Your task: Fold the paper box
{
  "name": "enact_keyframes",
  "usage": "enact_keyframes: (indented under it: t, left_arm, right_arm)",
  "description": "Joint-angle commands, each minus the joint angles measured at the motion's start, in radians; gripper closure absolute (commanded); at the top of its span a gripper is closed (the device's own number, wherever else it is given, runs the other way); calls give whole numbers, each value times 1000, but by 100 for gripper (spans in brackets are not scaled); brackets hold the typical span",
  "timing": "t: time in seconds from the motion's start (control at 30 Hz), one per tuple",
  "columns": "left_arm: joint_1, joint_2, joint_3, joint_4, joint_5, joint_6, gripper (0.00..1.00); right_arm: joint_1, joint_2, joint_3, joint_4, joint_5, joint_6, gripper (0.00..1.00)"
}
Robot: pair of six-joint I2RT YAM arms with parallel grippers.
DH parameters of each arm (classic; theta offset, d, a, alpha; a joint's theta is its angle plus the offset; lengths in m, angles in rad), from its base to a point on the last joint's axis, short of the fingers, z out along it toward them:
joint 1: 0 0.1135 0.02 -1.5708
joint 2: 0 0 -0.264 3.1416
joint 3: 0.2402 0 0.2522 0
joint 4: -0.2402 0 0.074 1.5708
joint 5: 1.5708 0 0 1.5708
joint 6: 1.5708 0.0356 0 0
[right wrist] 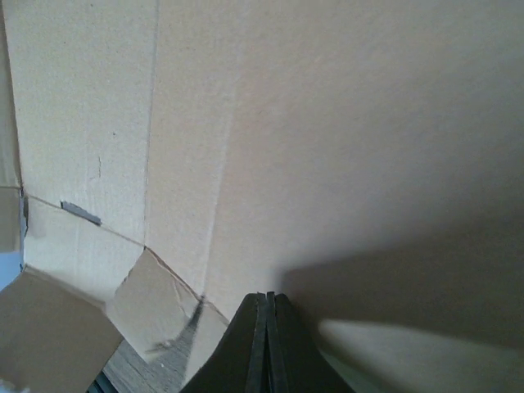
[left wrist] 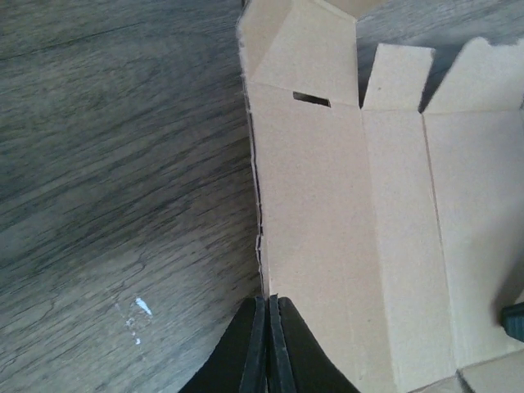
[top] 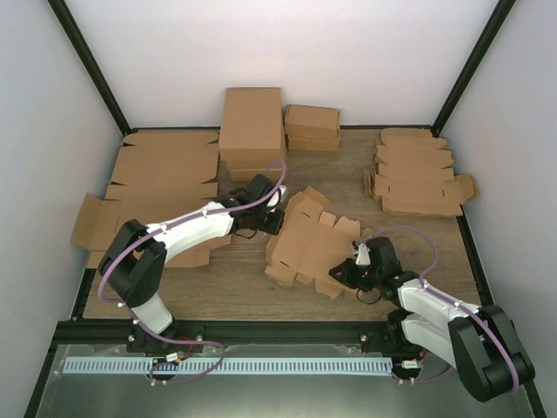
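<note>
The paper box (top: 309, 244) lies unfolded in the middle of the wooden table, a brown die-cut piece with its flaps partly raised. My left gripper (top: 273, 214) is at its far left edge. In the left wrist view the jaws (left wrist: 268, 298) are shut, with the box's left edge (left wrist: 327, 205) running straight in between them. My right gripper (top: 350, 272) is at the box's near right corner. In the right wrist view the jaws (right wrist: 268, 295) are shut at the lower edge of a box panel (right wrist: 327, 147) that fills the view.
Large flat cardboard sheets (top: 161, 174) lie at the left. Two big folded boxes (top: 252, 126) (top: 312, 127) stand at the back wall. A stack of flat die-cut blanks (top: 419, 172) sits at the back right. Walls close in the table on three sides.
</note>
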Motion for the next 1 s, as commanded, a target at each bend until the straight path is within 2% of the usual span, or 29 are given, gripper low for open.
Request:
enact_keyframes:
  t: [0.0, 0.13, 0.23, 0.37, 0.47, 0.77, 0.97]
  left_arm:
    - [-8, 8, 46, -88, -72, 38, 96]
    - [-10, -9, 91, -230, -133, 97, 96]
    - [-11, -50, 91, -277, -143, 126, 96]
    - [-15, -98, 77, -308, -99, 186, 96]
    - [-21, -102, 83, -341, -127, 204, 96]
    - [-89, -141, 71, -291, -126, 172, 96]
    - [-125, -204, 0, -203, -34, 110, 96]
  right_arm:
    - [-12, -27, 7, -40, -22, -6, 99]
    - [-12, -55, 65, -124, -4, -45, 99]
    - [-12, -54, 101, -156, 5, -64, 99]
    - [-12, -18, 103, -119, -21, -66, 99]
    - [-12, 26, 71, -54, -60, -56, 99]
    - [17, 74, -12, 73, -95, -4, 99]
    - [36, 80, -24, 105, -92, 16, 99]
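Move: The left hand already has the left edge of the unfolded paper box; the box's middle lies about 9 cm to its right, 2 cm back and 6 cm below. The tall closed box stands some 20 cm ahead and 6 cm left of that hand, the flat sheets 29 cm left and 7 cm ahead. For the shut right hand, down at the cardboard, the box's middle is about 9 cm ahead and 5 cm left, the held edge 11 cm ahead and 13 cm left. Still pinching the edge of the box's left panel, the left hand pulls it about 4 cm left, its left side rolling up some 15 degrees, then draws it back about 5 cm, easing partly back right and climbing nearly 4 cm. The right hand, kept shut, lifts its tips briefly, sets them down again on the inner cardboard and shifts slightly left and back. ##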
